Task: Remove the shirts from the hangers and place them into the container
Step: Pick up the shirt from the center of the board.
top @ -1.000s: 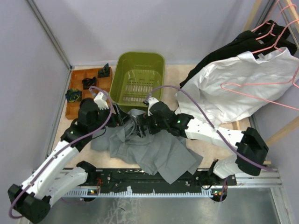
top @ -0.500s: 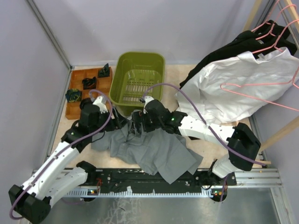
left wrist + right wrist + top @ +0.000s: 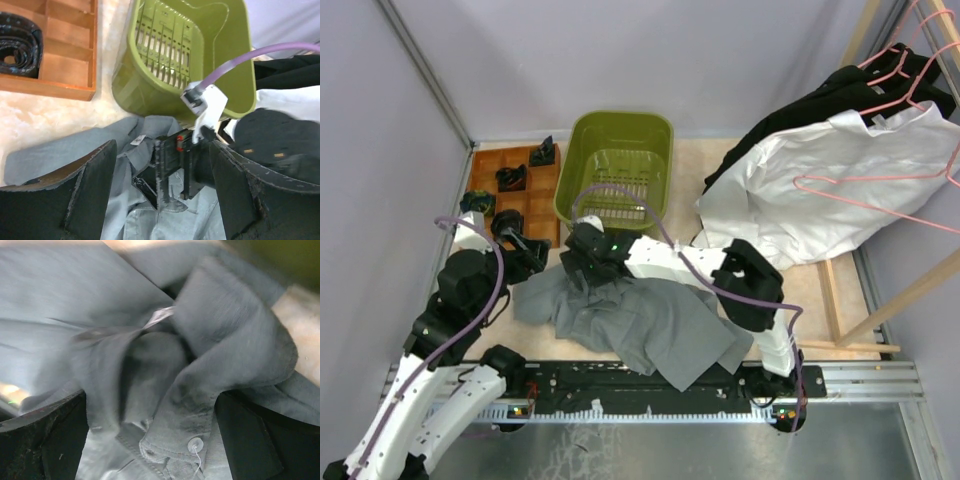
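Observation:
A grey shirt (image 3: 645,322) lies crumpled on the table in front of the olive-green container (image 3: 620,160), off any hanger. My right gripper (image 3: 578,267) is down on its collar end. In the right wrist view the right gripper (image 3: 150,440) is open, with a buttoned collar fold (image 3: 200,405) lying loose between the jaws. My left gripper (image 3: 527,252) stands open just left of the shirt. The left wrist view has the left gripper (image 3: 162,147) open, facing the right gripper over the grey shirt (image 3: 60,150). A white shirt (image 3: 840,180) and black shirts (image 3: 830,90) hang on pink hangers (image 3: 880,182) at the right.
A brown wooden compartment tray (image 3: 542,190) with small black items stands left of the container, close to my left gripper. Light wooden rack poles (image 3: 905,290) run along the right side. The container (image 3: 200,55) holds no cloth.
The left arm has pulled back to the left, off the grey shirt. The right gripper has slid left across the shirt to its collar end, opening slightly wider.

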Controlling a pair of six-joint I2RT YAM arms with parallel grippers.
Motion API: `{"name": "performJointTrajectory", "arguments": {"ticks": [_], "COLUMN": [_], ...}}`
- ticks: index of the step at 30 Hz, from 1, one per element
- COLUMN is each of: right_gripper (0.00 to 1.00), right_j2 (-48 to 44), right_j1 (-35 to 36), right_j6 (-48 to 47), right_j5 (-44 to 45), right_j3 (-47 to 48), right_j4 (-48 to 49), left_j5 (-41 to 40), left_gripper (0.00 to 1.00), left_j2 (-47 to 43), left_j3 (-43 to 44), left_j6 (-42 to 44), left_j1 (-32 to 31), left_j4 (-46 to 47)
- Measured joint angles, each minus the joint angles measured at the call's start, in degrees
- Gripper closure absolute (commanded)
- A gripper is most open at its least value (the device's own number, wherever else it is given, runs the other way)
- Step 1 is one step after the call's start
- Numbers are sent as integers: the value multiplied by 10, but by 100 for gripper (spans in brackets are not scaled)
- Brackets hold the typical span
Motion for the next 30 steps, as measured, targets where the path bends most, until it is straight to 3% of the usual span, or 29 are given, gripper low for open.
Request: {"name": "performJointTrajectory", "arguments": {"ticks": [4,17,30], "right_gripper": [1,1,1], "right_j2": [47,-7,-19], "right_j1": [10,56,52], "right_j6": [-15,-59,-53], "right_j5": [59,175,197], "right_j3": [6,-161,-121], "right_j4": [-16,104,-35], "left_j5": [-9,-10,-5], "left_gripper": [20,18,18], "left_j2": [-2,12,0], "left_j3": [0,-21,-35], "left_j6": [-3,1,7], "left_j1": [0,0,0], "left_j4": [-24,-33,-28]}}
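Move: The bunched collar of the grey shirt lies some 5 cm straight below the open right hand, the shirt's main spread about 10 cm to the right and 9 back. The container stands roughly 20 cm ahead of that hand and 5 to its right, a little lower; the orange tray is some 17 cm ahead and 18 to the left, near table height. From the left hand, the collar is about 7 cm right, 2 ahead and 20 below. The grey shirt's collar stays between the wide-open fingers as the right hand plunges into the cloth, about 7 cm down, while dragging it some 8 cm rightward and slightly back; near the end the hand eases up 1 to 2 cm. Its fingertips swing roughly 25 degrees, from slanting left to pointing more forward. The left hand, empty and open, sinks about 4 cm. ##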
